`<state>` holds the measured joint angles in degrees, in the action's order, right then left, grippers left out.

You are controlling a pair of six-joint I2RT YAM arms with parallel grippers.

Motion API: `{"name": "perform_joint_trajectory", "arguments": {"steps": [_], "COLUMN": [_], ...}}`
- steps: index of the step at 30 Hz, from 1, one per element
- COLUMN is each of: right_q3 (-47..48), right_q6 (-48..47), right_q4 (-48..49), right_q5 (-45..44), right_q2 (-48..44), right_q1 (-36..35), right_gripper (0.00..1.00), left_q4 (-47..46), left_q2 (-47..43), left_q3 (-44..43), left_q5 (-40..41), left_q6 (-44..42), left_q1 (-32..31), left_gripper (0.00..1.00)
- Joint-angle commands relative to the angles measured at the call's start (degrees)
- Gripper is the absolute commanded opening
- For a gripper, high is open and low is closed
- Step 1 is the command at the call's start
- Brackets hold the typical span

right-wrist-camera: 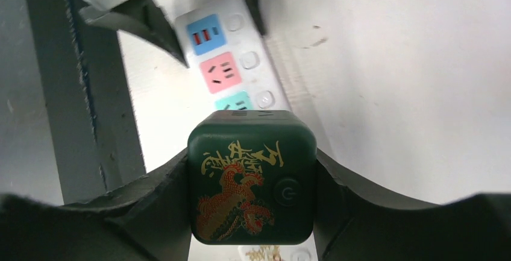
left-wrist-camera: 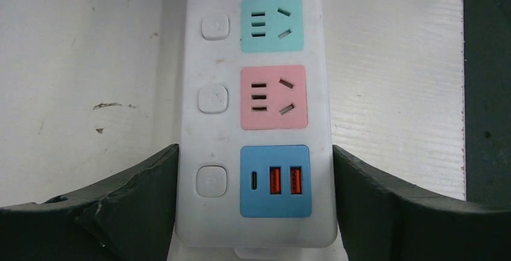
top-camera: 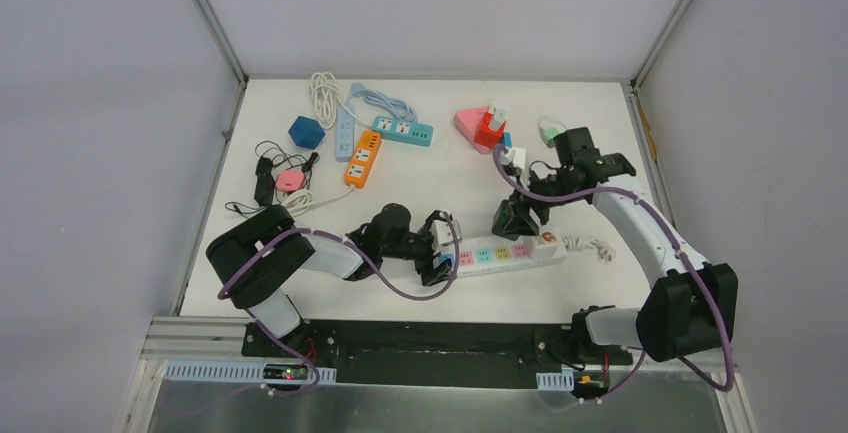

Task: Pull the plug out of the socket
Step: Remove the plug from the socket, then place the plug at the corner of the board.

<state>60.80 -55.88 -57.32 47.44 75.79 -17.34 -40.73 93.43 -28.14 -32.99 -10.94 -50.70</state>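
Note:
A white power strip (top-camera: 505, 252) with coloured sockets lies on the table in front of the arms. My left gripper (top-camera: 440, 250) is shut on its left end, and in the left wrist view (left-wrist-camera: 255, 158) the fingers (left-wrist-camera: 138, 194) press both long sides of the strip (left-wrist-camera: 259, 110) beside the blue USB panel. My right gripper (top-camera: 515, 220) is shut on a dark green cube plug (right-wrist-camera: 252, 176) with a gold dragon print. It holds the plug (top-camera: 515, 215) just above the strip's middle sockets. The strip's blue, pink and teal sockets (right-wrist-camera: 220, 62) show beyond the plug.
At the back lie a pink triangular socket with a red plug (top-camera: 480, 125), a teal strip (top-camera: 403, 131), an orange strip (top-camera: 362, 158), a light blue strip (top-camera: 344, 133) and a blue cube (top-camera: 306, 132). A pink round adapter (top-camera: 290, 180) and black cables lie at the left. The strip's cord (top-camera: 590, 246) trails right.

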Motion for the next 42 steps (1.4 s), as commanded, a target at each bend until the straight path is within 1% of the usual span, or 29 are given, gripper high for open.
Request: {"name": "perform_joint_trajectory", "arguments": {"steps": [1, 2, 3, 9, 13, 15, 16, 18, 20, 22, 25, 26, 29, 32, 34, 37, 39, 41, 42], "right_q3": [1.7, 1.4, 1.1, 0.1, -1.7, -2.9, -3.4, -4.3, -3.5, -1.0, 3.3, 4.5, 9.8, 16.4, 20.4, 25.7, 28.8, 31.9, 33.5], "right_q6": [11.3, 14.4, 17.1, 27.1, 27.1, 27.1, 42.1, 49.7, 52.1, 53.4, 53.0, 52.9, 52.1, 52.1, 52.1, 52.1, 52.1, 52.1, 49.0], "right_q4": [8.9, 10.7, 13.1, 23.1, 32.6, 37.6, 39.9, 44.4, 47.1, 46.6, 45.1, 45.1, 43.7, 42.3, 41.0, 39.6, 39.2, 38.2, 37.5], "right_q5": [1.7, 1.2, 0.6, -2.2, -2.2, -2.2, -15.3, -26.2, -33.7, -39.5, -44.4, -45.7, -50.0, -50.4, -50.4, -50.4, -50.4, -50.4, -55.2], "right_q2": [-3.4, -3.8, -4.2, -4.1, -3.8, -3.5, -3.3, -2.3, 0.0, 3.9, 9.7, 12.3, 18.7, 25.4, 29.5, 34.7, 37.9, 41.0, 42.6], "right_q1": [5.8, 7.6, 9.0, 16.4, 20.8, 22.9, 23.7, 24.3, 24.4, 24.4, 24.4, 24.4, 24.4, 24.5, 24.5, 24.5, 24.5, 24.5, 24.5], "right_gripper": [0.00, 0.00, 0.00, 0.00, 0.00, 0.00, 0.00, 0.00, 0.00, 0.00, 0.00, 0.02, 0.06, 0.06, 0.06, 0.06, 0.06, 0.06, 0.19], "left_q4": [-2.1, -1.9, -1.6, 2.3, 7.9, 12.5, 14.8, 20.4, 26.1, 31.7, 39.2, 42.1, 50.9, 58.9, 63.4, 69.0, 69.7, 69.7, 69.7], "left_q2": [-0.4, -0.6, -0.9, -4.0, -8.8, -12.3, -14.0, -18.1, -21.1, -23.6, -26.5, -27.2, -29.3, -31.4, -32.7, -35.2, -37.2, -39.0, -39.6], "left_q3": [1.3, 1.3, 1.2, 0.5, -0.4, -1.4, -2.2, -4.8, -8.1, -11.5, -16.8, -18.6, -24.3, -28.7, -30.1, -30.3, -28.9, -27.9, -27.6], "left_q5": [4.6, 4.5, 4.5, 4.5, 4.8, 5.0, 4.9, 4.5, 5.5, 8.4, 14.5, 15.8, 17.6, 18.6, 18.9, 21.8, 25.1, 26.4, 26.6], "left_q6": [4.3, 4.2, 4.0, 2.5, 1.7, 1.4, 1.7, 2.4, 3.4, 5.4, 10.4, 12.2, 15.6, 17.8, 16.7, 14.4, 14.0, 13.9, 13.9], "left_q1": [0.0, 0.0, 0.0, 0.0, 0.0, 0.1, 0.1, 0.5, 0.8, 1.0, 1.1, 1.0, 1.4, 1.8, 1.7, 1.8, 1.7, 1.7, 1.7], "left_gripper": [0.92, 0.98, 0.99, 0.99, 0.99, 0.99, 0.99, 0.99, 0.99, 0.99, 0.99, 0.99, 0.99, 0.99, 0.99, 0.99, 0.99, 0.99, 0.99]}}
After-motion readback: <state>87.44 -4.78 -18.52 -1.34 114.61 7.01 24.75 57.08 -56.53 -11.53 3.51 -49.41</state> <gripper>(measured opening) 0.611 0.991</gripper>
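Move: My right hand already holds the green plug, clear of the socket strip. The bare table at the far right, where it is headed, lies some 32 cm ahead, 25 cm right and 12 below. The light-green charger is about 32 ahead and 16 right, the blue charger 28 ahead and 3 right, the white plug 4 back and 9 right. My left fingers still grip the strip's USB end; the green plug is about 7 ahead, 14 right and 10 above them. I carry the green plug forward and right in one sweep, about 30 cm out and 25 cm across, towards the open table right of the light-green charger, rising slightly, then sinking, while my wrist turns clockwise nearly 90 degrees and the fingers keep their hold. My left hand opens off the strip, climbs about 20 cm, then swings left, turning counter-clockwise. ##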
